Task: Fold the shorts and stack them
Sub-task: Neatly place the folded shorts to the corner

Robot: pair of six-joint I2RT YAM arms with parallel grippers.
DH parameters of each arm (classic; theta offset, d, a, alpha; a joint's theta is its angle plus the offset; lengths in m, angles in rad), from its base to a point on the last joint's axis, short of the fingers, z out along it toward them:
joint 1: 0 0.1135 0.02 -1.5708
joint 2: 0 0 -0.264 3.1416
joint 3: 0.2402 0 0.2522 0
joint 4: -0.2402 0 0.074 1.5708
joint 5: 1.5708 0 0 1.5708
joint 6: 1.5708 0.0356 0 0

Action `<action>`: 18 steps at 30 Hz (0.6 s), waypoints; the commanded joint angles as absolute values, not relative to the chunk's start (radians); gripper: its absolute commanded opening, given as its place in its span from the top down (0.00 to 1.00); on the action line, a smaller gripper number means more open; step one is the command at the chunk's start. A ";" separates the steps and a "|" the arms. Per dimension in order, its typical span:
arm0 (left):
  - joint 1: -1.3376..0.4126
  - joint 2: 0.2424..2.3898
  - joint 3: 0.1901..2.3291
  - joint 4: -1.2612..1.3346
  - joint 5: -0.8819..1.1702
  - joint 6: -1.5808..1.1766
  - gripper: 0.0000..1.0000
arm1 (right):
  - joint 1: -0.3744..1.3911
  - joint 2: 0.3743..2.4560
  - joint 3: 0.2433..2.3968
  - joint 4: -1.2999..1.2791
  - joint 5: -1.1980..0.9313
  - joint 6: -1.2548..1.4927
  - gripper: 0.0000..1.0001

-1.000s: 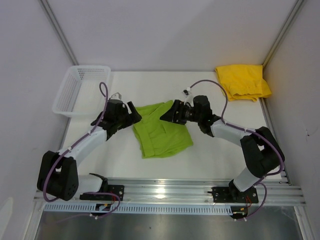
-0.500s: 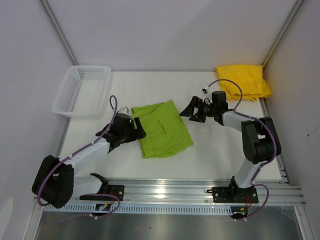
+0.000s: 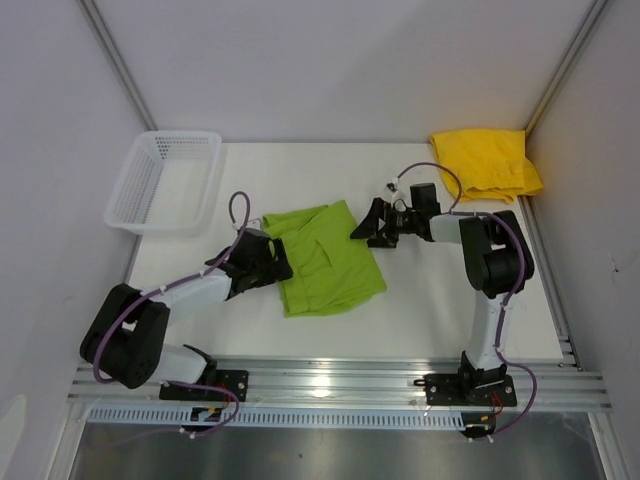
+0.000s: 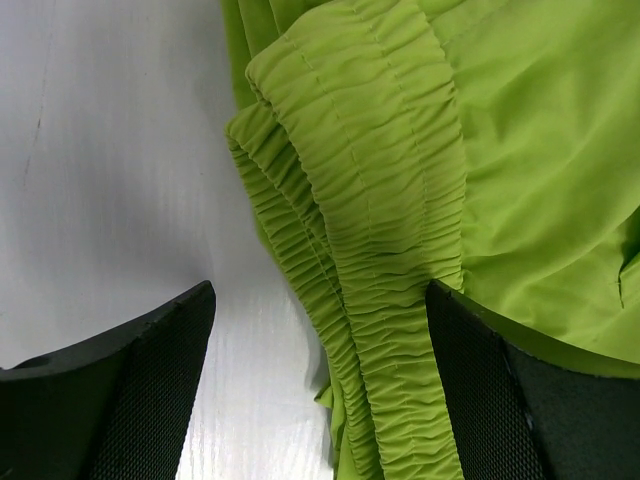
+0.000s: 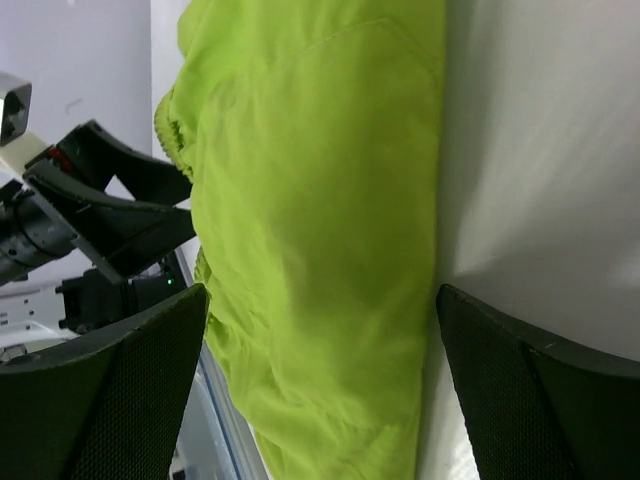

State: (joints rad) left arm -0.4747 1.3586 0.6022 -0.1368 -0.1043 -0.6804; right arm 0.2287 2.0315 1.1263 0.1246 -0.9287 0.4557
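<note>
The lime green shorts (image 3: 325, 258) lie folded flat mid-table, and the yellow shorts (image 3: 487, 162) sit bunched in the far right corner. My left gripper (image 3: 279, 263) is low at the green shorts' left edge. It is open, and in the left wrist view its jaws (image 4: 320, 295) straddle the ruched elastic waistband (image 4: 385, 250) without pinching it. My right gripper (image 3: 363, 226) is open at the shorts' upper right edge. In the right wrist view the green cloth (image 5: 320, 230) lies ahead of and between its jaws (image 5: 322, 295).
A white mesh basket (image 3: 127, 190) stands at the far left of the table. Grey walls close in the back and both sides. The aluminium rail (image 3: 330, 380) carrying the arm bases runs along the near edge.
The right gripper opened a little wider above the green shorts, moved right, then edged back to the cloth's edge. The left gripper slid nearer along the shorts' left edge, staying open.
</note>
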 commanded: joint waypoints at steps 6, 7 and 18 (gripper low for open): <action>-0.480 1.430 0.624 -0.064 -0.143 -0.660 0.13 | 0.304 2.111 1.152 0.038 -0.992 0.348 0.04; -0.480 1.442 0.626 -0.057 -0.144 -0.657 0.13 | 0.304 2.120 1.164 0.029 -1.002 0.336 0.04; -0.492 1.477 0.638 -0.038 -0.124 -0.663 0.14 | 0.295 2.143 1.290 -0.060 -0.925 0.342 0.56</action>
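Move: The green shorts' middle lies about 7 cm left of the right hand and 6 cm back, some 3 cm lower; their right edge already sits between that hand's open fingers. From the left hand, which straddles the waistband, the middle is level ahead, roughly 8 cm to its right and 2 cm lower. The folded yellow shorts rest about 21 cm ahead and 27 cm right of the right hand. The white basket is some 23 cm ahead and 25 cm left of the left hand. Cloth at the right edge of the green shorts is gathered between the right fingers as they close from wide open to about half; that hand first slides about 3 cm left and 2 cm back, turning some 10 degrees counter-clockwise, then sinks 2 cm. The left hand stays open, one finger resting on the waistband, and pushes it forward about 2.5 cm. ##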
